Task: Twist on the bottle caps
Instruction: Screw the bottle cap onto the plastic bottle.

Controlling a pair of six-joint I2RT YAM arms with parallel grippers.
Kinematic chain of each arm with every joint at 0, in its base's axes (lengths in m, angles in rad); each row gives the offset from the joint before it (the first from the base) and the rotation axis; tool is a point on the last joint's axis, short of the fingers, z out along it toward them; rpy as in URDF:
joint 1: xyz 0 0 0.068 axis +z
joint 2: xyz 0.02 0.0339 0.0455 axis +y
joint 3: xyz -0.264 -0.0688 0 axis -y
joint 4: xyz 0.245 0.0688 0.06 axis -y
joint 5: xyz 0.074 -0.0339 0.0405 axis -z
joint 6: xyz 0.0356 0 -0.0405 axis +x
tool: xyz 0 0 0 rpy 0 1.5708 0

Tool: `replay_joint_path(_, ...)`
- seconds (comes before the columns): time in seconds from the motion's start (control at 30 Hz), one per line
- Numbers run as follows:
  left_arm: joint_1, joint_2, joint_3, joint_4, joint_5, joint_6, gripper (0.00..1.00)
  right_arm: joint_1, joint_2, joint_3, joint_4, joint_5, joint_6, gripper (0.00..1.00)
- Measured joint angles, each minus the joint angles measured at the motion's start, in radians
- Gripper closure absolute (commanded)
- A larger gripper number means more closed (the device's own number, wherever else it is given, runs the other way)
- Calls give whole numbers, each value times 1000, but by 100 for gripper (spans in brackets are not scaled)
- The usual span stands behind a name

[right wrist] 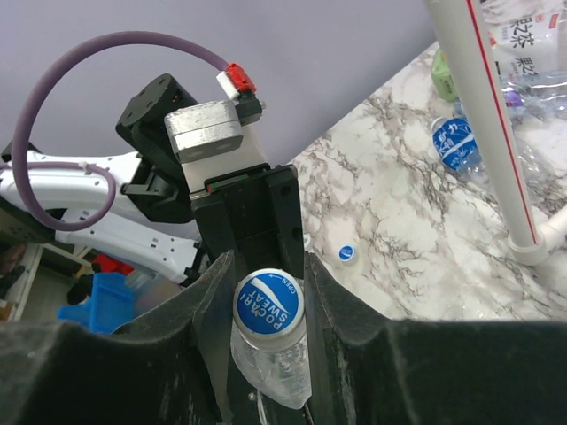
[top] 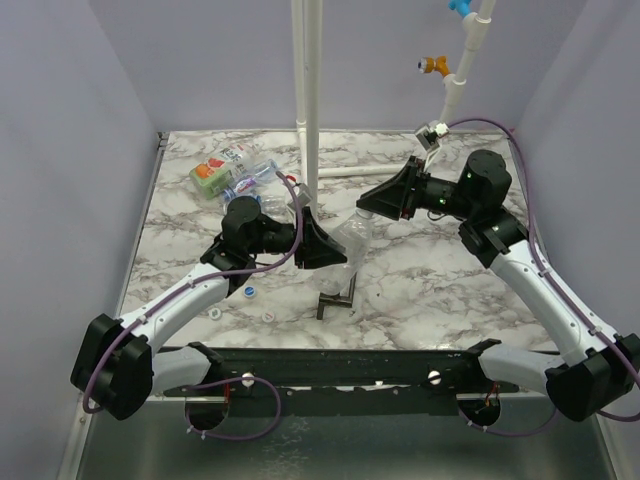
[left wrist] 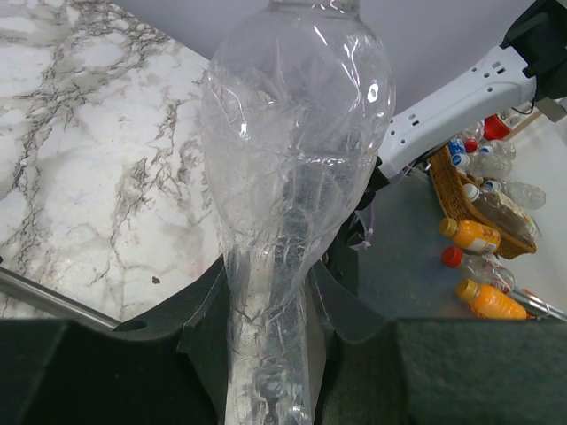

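Observation:
A clear plastic bottle (top: 355, 237) hangs above the table's middle between my two arms. My left gripper (top: 332, 246) is shut on its crumpled lower body (left wrist: 292, 150), both fingers pressing in, as the left wrist view (left wrist: 270, 305) shows. A blue bottle cap (right wrist: 268, 303) printed with white letters sits on the bottle's neck (right wrist: 270, 367). My right gripper (right wrist: 267, 274) is shut on that cap, one finger on each side; in the top view it (top: 372, 205) meets the bottle from the right. A loose blue cap (top: 248, 292) and a white cap (top: 270, 316) lie on the marble.
Three more bottles lie at the back left, one with a green and orange label (top: 213, 172) and one with a blue label (top: 252, 181). A tall white pipe (top: 305, 100) stands behind the held bottle. A black T-shaped tool (top: 335, 300) rests near the front.

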Motion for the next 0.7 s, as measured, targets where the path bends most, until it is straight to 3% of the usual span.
replay_joint_path(0.37,-32,-25,29,-115,-191,94,100,18,31,90,-167,159,-26,91)
replay_joint_path(0.5,-82,-37,40,-187,-353,150,100,28,56,124,-246,254,-19,93)
replay_joint_path(0.7,-244,-31,91,-296,-707,245,100,43,80,177,-367,418,10,98)
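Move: The left hand already grips the plastic bottle about its middle. The blue cap on its mouth lies some 7 cm right, 4 cm ahead and 10 cm above that hand, and is already pinched between the right fingers, right at that hand's point. The dark angled pipe lies on the table about 30 cm below the right hand, 5 cm left and 3 cm back; the white post's foot stands, as far below, some 12 cm left and 11 cm ahead. Both grippers keep their hold and twist against each other about the tilted bottle: the right hand turns the cap clockwise some 25 degrees while the left turns the bottle counter-clockwise about 30, the way that screws the cap on. Meanwhile the pair travels forward together, roughly 5 cm, sinking 2 to 3 cm and easing a little to the right late on, with the right fingers still pinching the cap at the mouth and the left ones still around the bottle's body. ##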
